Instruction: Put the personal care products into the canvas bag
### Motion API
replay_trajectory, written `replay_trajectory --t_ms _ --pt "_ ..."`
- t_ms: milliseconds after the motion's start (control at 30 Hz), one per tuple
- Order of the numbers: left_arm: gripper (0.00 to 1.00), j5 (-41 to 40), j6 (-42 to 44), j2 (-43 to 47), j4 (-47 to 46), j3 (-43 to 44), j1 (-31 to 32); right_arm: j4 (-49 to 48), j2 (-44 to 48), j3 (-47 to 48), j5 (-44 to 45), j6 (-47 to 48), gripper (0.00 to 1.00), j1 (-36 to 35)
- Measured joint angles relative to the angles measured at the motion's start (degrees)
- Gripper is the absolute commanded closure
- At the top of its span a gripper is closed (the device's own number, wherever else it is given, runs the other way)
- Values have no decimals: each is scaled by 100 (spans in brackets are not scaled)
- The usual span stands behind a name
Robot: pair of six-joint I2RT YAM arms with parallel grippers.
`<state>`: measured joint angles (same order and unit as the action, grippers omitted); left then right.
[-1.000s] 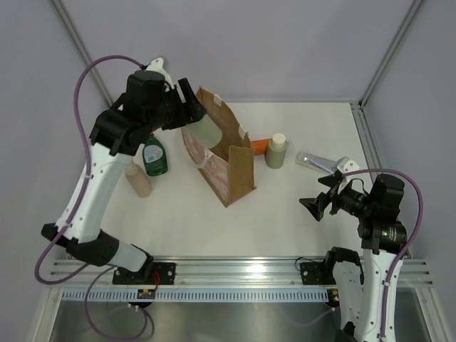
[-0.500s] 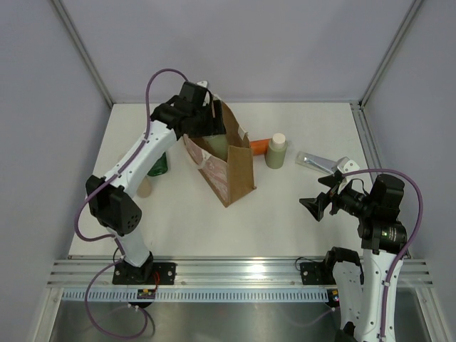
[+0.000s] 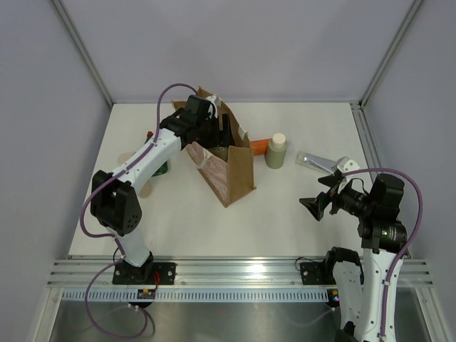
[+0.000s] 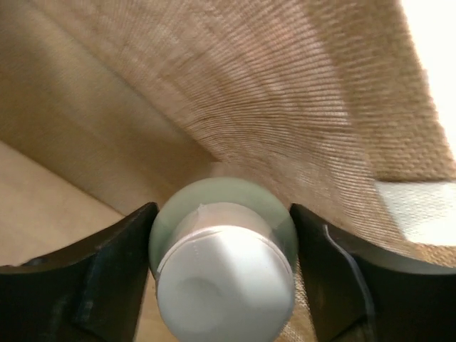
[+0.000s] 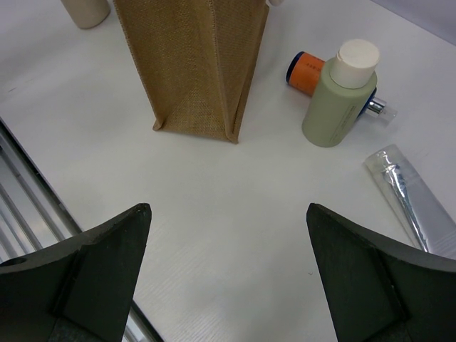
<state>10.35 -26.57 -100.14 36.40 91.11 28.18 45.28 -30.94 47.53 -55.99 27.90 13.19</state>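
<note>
My left gripper point(image 3: 217, 135) reaches down into the open mouth of the tan canvas bag point(image 3: 239, 171). It is opening around a pale green bottle with a cream cap point(image 4: 221, 271), one finger on each side, with the bag's woven wall point(image 4: 285, 92) close behind. A second pale bottle point(image 3: 276, 151) stands right of the bag, with the orange bottle point(image 3: 259, 146) lying beside it. The flat silver tube point(image 3: 317, 162) lies further right. The green red-capped bottle point(image 3: 160, 167) is partly hidden behind the left arm. My right gripper point(image 3: 319, 203) hovers open and empty near the tube.
A tan bottle point(image 3: 146, 189) stands left of the bag, half covered by the left arm. The right wrist view shows the bag point(image 5: 192, 64), pale bottle point(image 5: 340, 96), orange bottle point(image 5: 308, 71) and tube point(image 5: 413, 206). The metal rail point(image 3: 235, 267) runs along the near edge.
The left arm has swung from above the bag's left side down into its mouth, carrying the pale bottle inside. The right arm has not moved.
</note>
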Motion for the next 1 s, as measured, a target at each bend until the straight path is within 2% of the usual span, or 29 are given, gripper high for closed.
replay_trajectory --t_ms 100,233,400,500,567,667,767,900,1000 --pt "11 170 24 4 -181 2 0 0 -61 0 0 -2 1 0" --pt "7 306 162 50 -313 2 0 13 -334 11 -4 0 1 0" --pt "2 361 492 313 -168 44 0 94 -1370 341 66 -208 0 -37" --pt "1 358 680 584 -85 114 0 -120 -2046 579 684 -581 0 -411" --pt "1 350 804 920 -28 114 0 -348 -2518 737 1460 -868 1 -1016" --pt "1 267 975 1611 -7 111 0 -903 -3189 955 2599 -1506 0 -1939" --pt "1 59 1075 2564 -210 -116 0 -1497 -3788 1154 3506 -2055 1 -2404" --pt "1 -286 1161 4350 -581 -1335 0 -2365 -4529 1305 4232 -2391 1 -2656" --pt "1 -551 1152 5740 -778 -2505 0 -2782 -5034 1412 4448 -2487 0 -2712"
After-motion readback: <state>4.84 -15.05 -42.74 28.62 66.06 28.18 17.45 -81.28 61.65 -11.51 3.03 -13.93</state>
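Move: Already inside the bag's mouth with a sage bottle in its grip, the left hand has the bag's middle about 3 cm ahead, 2 cm left and 7 cm below; the red-capped green bottle stands roughly 11 cm ahead and 28 cm left. From the right hand, the standing sage bottle is some 27 cm ahead, 5 cm left and 18 cm down. The orange bottle lies about 7 cm beyond that bottle and 3 cm to its left, the clear tube 1 cm nearer and 18 cm to its right. Opening its fingers, the left hand lets go of the sage bottle inside the bag, then climbs out some 19 cm while swinging back and left, its fingertips tipping up about 40 degrees. Meanwhile the right hand, fingers staying wide open, reaches about 20 cm forward and sinks 9 cm towards the standing sage bottle, tilting down and turning clockwise, still short of touching. ##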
